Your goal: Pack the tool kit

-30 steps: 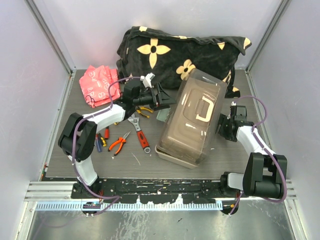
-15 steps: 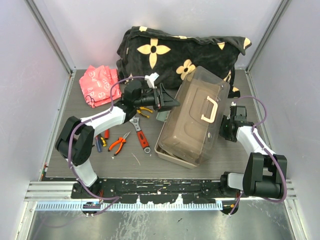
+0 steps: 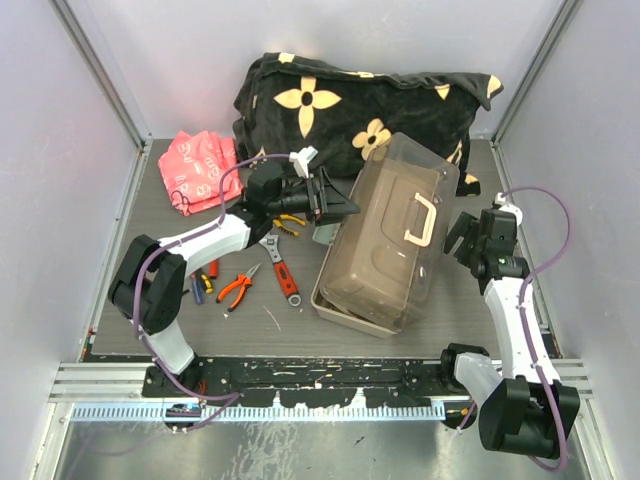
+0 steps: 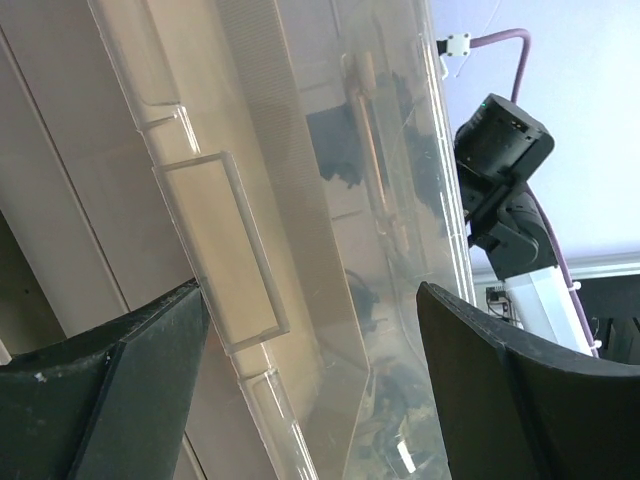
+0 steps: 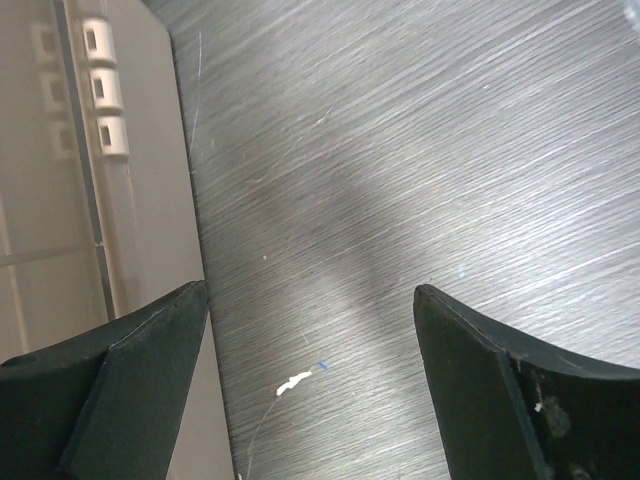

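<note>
The tool kit's translucent grey-brown toolbox (image 3: 385, 245) lies diagonally mid-table, cream handle (image 3: 421, 221) on top, lid partly raised off its beige base. My left gripper (image 3: 347, 208) is open at the box's left side; in the left wrist view (image 4: 310, 290) the clear lid wall (image 4: 330, 150) fills the gap between the jaws. My right gripper (image 3: 462, 236) hangs open just right of the box, above bare table (image 5: 400, 150), with nothing between its jaws (image 5: 310, 290); the beige base (image 5: 60, 150) is at the left. Orange-handled pliers (image 3: 238, 288), a red-handled wrench (image 3: 281, 269) and screwdrivers (image 3: 204, 280) lie left of the box.
A black flower-patterned blanket (image 3: 360, 105) is bunched at the back, touching the box's far corner. A red plastic bag (image 3: 200, 170) lies at the back left. Another small pair of pliers (image 3: 291, 220) sits under my left arm. Walls close in both sides.
The toolbox lid has tilted up slightly and the base has stayed in place. My right arm has lifted and drawn back from the box's right side, its jaws a little wider. The left gripper has barely moved.
</note>
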Available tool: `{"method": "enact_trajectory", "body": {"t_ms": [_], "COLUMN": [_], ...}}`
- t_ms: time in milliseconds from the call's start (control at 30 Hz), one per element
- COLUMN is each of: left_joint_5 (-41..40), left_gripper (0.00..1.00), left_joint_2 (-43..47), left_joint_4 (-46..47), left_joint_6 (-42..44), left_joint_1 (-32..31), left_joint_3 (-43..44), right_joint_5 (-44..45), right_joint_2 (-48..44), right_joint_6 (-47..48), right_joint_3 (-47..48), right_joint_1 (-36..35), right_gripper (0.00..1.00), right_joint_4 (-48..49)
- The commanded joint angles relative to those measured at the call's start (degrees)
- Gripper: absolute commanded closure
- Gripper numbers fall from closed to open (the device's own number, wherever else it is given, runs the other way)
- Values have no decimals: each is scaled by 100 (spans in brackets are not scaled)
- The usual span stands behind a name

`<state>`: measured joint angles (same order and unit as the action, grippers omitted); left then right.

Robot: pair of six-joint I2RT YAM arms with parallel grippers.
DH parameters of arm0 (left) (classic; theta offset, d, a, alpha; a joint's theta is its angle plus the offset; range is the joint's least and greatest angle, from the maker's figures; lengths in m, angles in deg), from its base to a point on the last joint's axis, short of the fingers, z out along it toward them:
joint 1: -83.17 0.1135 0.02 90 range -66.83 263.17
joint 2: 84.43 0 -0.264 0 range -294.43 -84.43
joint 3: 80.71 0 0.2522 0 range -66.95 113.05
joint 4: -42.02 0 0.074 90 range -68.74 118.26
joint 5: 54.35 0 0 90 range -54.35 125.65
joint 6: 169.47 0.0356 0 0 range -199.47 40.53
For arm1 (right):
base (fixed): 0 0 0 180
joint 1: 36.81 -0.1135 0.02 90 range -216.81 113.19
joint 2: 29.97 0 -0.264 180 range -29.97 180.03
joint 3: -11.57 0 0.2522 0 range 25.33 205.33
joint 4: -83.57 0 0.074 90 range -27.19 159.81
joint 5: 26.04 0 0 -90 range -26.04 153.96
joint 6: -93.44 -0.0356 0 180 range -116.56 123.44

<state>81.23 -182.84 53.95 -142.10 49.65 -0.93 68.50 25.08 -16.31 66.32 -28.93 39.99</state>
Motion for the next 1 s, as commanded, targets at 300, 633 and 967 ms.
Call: {"method": "enact_trajectory", "body": {"t_ms": [300,633,967], "left_joint_5": [347,331,273], "left_gripper": [16,16,17], "left_joint_2": [534,752,722], "left_joint_4": [527,446,445], "left_joint_6": [-346,-337,-363], "left_joint_1": [-190,-203,-391], "left_joint_3": [450,427,514], "right_joint_5": [971,982,1622], "right_joint_2": [-919,-1157,-1627], "right_joint_6": [-39,45,118], "right_joint_3": [909,1269,1773], "right_joint_1": [-1,2,-4], "right_gripper": [10,10,10], "right_joint_4": [-692,-1024,-1391]}}
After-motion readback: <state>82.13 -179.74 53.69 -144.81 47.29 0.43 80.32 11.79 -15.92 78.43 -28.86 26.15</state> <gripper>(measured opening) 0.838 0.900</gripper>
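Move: The tool box's part-open lid has its middle about 9 cm to the left hand's right, 5 cm back and 3 cm lower; the box base lies below, 8 cm right, 8 back, 19 down. The yellow pliers are about 17 cm left, 2 back and the wrench 17 left, 15 back, both some 24 cm lower. From the right hand the lid's middle is about 12 cm left, 2 cm ahead and 6 cm higher. The left fingers, staying open, lever the lid's edge up about 4 cm while the right hand rises 10 cm. ##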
